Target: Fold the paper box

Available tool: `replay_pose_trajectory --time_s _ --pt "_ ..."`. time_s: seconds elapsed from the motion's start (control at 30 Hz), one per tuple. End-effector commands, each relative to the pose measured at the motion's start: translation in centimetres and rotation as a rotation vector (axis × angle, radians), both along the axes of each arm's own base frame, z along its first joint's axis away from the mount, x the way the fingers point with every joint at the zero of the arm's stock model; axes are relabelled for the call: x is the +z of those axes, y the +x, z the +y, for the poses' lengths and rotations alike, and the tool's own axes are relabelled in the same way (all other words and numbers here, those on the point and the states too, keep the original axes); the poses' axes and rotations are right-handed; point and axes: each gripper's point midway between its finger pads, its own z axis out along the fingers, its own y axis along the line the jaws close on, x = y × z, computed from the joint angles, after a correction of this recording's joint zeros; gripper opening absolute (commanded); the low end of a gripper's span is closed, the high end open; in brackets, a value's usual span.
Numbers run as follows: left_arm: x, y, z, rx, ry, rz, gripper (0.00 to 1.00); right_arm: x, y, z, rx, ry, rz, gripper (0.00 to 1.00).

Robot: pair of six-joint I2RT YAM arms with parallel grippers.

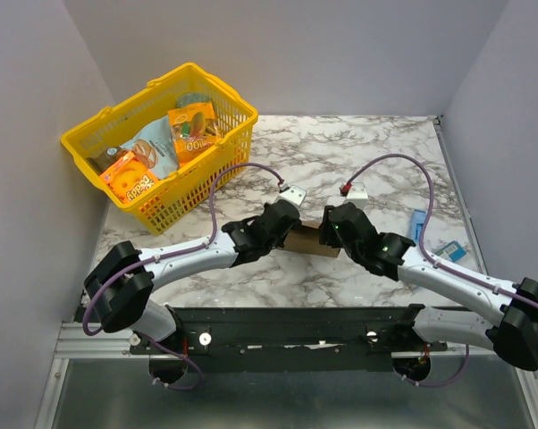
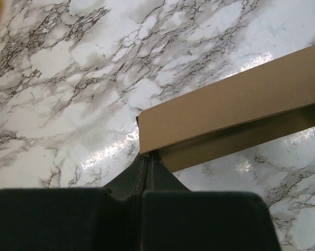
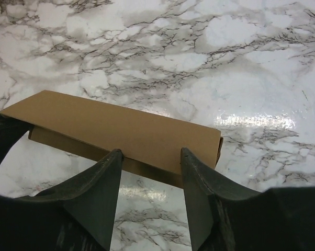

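The paper box (image 1: 309, 241) is a brown cardboard box with raised sides lying on the marble table between both arms. In the left wrist view the paper box (image 2: 231, 112) runs off to the right, and my left gripper (image 2: 149, 155) is shut with its tips pressed against the box's near corner. In the right wrist view the paper box (image 3: 121, 125) lies across the frame. My right gripper (image 3: 151, 151) stands open, both fingertips (image 3: 115, 155) touching the box's near long edge. From above, my left gripper (image 1: 294, 229) and right gripper (image 1: 328, 234) meet at the box's two ends.
A yellow basket (image 1: 184, 192) with printed snack packs stands at the back left. A blue packet (image 1: 418, 222) and a small blue-and-white item (image 1: 448, 249) lie near the right wall. Grey walls close in the table on three sides.
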Motion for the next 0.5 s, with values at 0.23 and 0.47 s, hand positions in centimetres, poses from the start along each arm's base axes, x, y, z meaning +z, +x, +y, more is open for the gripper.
replay_pose_trajectory --time_s 0.23,0.47 --pt "0.1 -2.1 -0.1 -0.062 -0.010 0.044 0.48 -3.5 0.4 -2.2 -0.178 -0.035 0.018 0.57" --pt "2.3 -3.3 -0.5 -0.155 -0.081 0.028 0.78 -4.4 0.2 -2.4 -0.189 -0.054 0.040 0.57"
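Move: The left hand's shut fingers are at the near-left corner of the paper box's lid; the box's middle lies some 8 cm to their right, about 2 cm ahead and 3 cm below. From the right hand, half open at the near edge, that middle is about 5 cm left, 3 cm ahead and 4 cm below. The yellow basket's middle stands roughly 20 cm ahead and 27 cm left of the left hand. A blue packet lies some 22 cm right of the right hand, 2 cm ahead. The left hand stays at the lid's near-left corner while its fingers start to part, then spreads them to nearly three quarters open and draws back about 2 cm, dipping slightly before it rises, so that it comes free of the paper box. Meanwhile the right hand, half open throughout with its fingertips at the lid's near edge, pushes forward some 1.5 cm and down about 1 cm, turning around 10 degrees clockwise. ##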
